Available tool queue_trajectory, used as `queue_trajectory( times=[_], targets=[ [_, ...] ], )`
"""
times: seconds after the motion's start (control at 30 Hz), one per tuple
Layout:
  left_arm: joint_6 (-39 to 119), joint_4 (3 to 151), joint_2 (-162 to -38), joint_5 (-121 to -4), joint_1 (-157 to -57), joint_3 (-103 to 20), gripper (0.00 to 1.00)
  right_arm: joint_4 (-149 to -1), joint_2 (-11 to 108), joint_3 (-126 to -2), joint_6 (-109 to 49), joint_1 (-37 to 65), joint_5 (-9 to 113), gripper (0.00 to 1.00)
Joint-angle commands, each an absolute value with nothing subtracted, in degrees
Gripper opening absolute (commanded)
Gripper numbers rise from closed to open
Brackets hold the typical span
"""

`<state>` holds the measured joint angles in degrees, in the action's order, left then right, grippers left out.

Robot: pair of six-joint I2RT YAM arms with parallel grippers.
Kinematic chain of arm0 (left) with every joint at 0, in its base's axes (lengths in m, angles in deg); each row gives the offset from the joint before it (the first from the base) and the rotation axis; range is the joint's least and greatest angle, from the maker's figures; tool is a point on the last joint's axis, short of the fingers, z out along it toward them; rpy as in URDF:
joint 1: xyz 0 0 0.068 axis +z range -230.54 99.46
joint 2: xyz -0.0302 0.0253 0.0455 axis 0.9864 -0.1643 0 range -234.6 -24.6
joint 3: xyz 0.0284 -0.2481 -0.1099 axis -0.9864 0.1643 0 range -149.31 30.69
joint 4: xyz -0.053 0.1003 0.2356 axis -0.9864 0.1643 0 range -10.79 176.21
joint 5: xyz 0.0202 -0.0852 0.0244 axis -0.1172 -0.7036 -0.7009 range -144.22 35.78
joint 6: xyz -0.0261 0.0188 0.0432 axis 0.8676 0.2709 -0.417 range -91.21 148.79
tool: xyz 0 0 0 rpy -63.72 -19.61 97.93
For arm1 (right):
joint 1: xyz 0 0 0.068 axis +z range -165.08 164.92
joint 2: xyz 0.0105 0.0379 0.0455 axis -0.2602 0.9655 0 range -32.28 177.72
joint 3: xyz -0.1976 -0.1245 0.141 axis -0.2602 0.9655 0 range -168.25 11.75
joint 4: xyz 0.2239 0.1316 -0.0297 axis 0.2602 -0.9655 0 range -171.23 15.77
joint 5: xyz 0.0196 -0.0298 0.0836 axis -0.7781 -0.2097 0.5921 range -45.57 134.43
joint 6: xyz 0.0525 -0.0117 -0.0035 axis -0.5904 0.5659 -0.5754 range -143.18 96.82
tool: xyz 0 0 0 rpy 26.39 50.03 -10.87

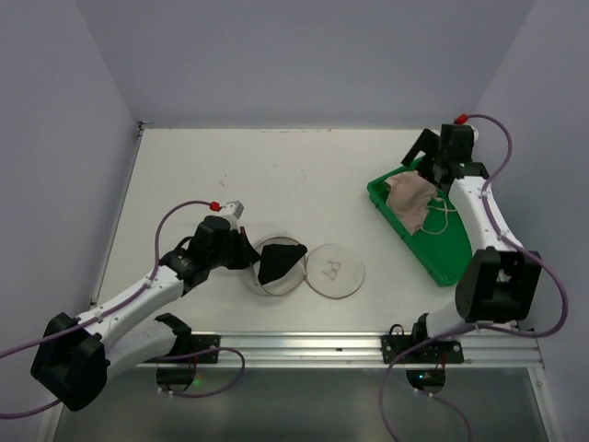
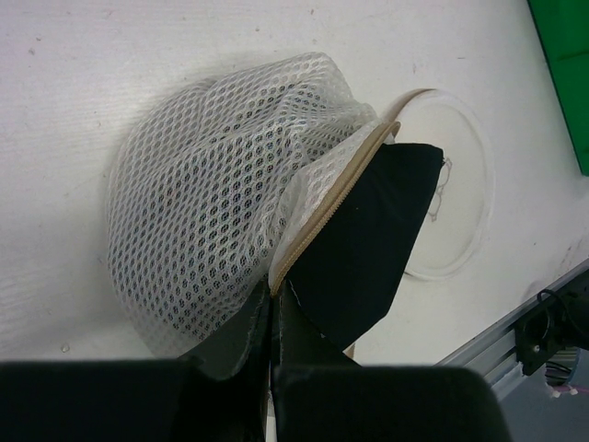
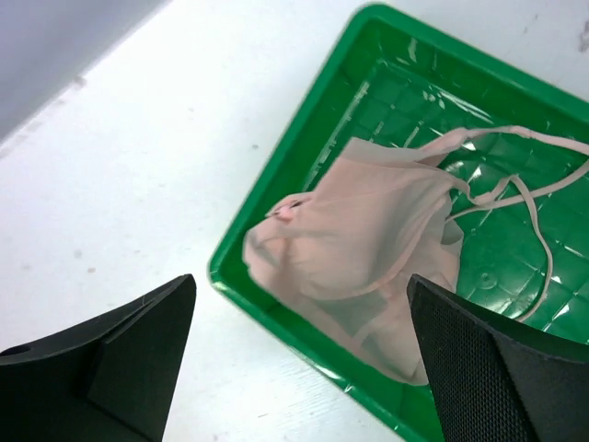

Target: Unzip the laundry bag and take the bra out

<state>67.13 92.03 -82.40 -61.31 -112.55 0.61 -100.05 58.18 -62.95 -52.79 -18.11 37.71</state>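
The laundry bag (image 1: 334, 270) lies unzipped in the middle of the table, its round cream face with the small printed outline flat on the right. Its other half (image 1: 279, 263) is tipped up and holds a black cloth. In the left wrist view that half is white mesh (image 2: 212, 193) with a tan zipper (image 2: 322, 216) along the rim. My left gripper (image 2: 273, 299) (image 1: 248, 253) is shut on that zippered rim. The pale pink bra (image 3: 359, 230) (image 1: 411, 198) lies crumpled in the green tray (image 3: 276, 285), with its thin straps (image 3: 515, 189) spread over the tray floor. My right gripper (image 3: 300, 278) (image 1: 431, 164) hovers open above it, holding nothing.
The green tray (image 1: 442, 249) sits at the right side of the table, close to the right wall. An aluminium rail (image 1: 304, 345) runs along the near edge between the arm bases. Grey walls close in the back and both sides.
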Motion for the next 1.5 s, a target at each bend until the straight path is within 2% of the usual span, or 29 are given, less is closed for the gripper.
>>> queue_trajectory(
  times=[0.0,0.13,0.3,0.4,0.6,0.83,1.0,1.2,1.37,1.47],
  targets=[
    [67.02,89.93,-80.77,-61.95,-112.45,0.81,0.00,-100.94,49.91,-61.30,-52.98,-18.07,41.97,0.99],
    [67.37,90.54,-79.80,-61.43,-112.53,0.98,0.00,-99.90,42.71,-56.13,-52.45,-17.28,44.69,0.99],
    [67.63,91.42,-77.95,-60.29,-112.45,1.07,0.01,-95.07,31.65,-49.09,-52.28,-15.62,55.04,0.95],
    [68.25,91.51,-77.34,-58.53,-112.45,1.51,0.01,-90.76,25.32,-43.03,-50.61,-5.35,55.07,0.96],
    [68.78,91.16,-78.03,-57.56,-112.36,1.95,0.01,-82.41,22.30,-33.88,-54.56,15.99,55.33,0.96],
    [70.36,89.93,-77.95,-57.21,-112.27,3.97,0.01,-73.19,30.73,-30.70,-62.55,30.52,51.82,0.95],
    [71.41,89.32,-78.21,-57.82,-112.36,4.50,0.01,-72.72,39.34,-32.63,-73.33,37.46,42.17,0.95],
    [71.85,88.09,-78.65,-58.70,-112.36,5.20,0.01,-75.72,45.93,-32.20,-79.17,38.09,36.35,0.95],
    [71.68,87.21,-79.62,-59.67,-112.36,5.29,0.01,-66.17,48.66,-32.02,-76.54,38.09,41.70,0.95],
    [71.50,86.94,-80.14,-60.19,-112.36,5.29,0.01,-67.10,51.74,-35.70,-74.95,38.09,44.08,0.94]
  ],
)
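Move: The black garment in the open laundry bag lies about 24 cm back and 39 cm to the left of the right hand, some 13 cm below. The bag's round lid lies about 16 cm to the right of the garment and 2 cm nearer the base; the pink garment in the green tray is 4 cm back of the right hand, 14 cm below. From the left hand, the black garment's middle is about 8 cm right, 1 cm back and 2 cm lower. Open right hand swings some 35 cm left and 20 back, sinking late towards black garment; left still pinches rim. ##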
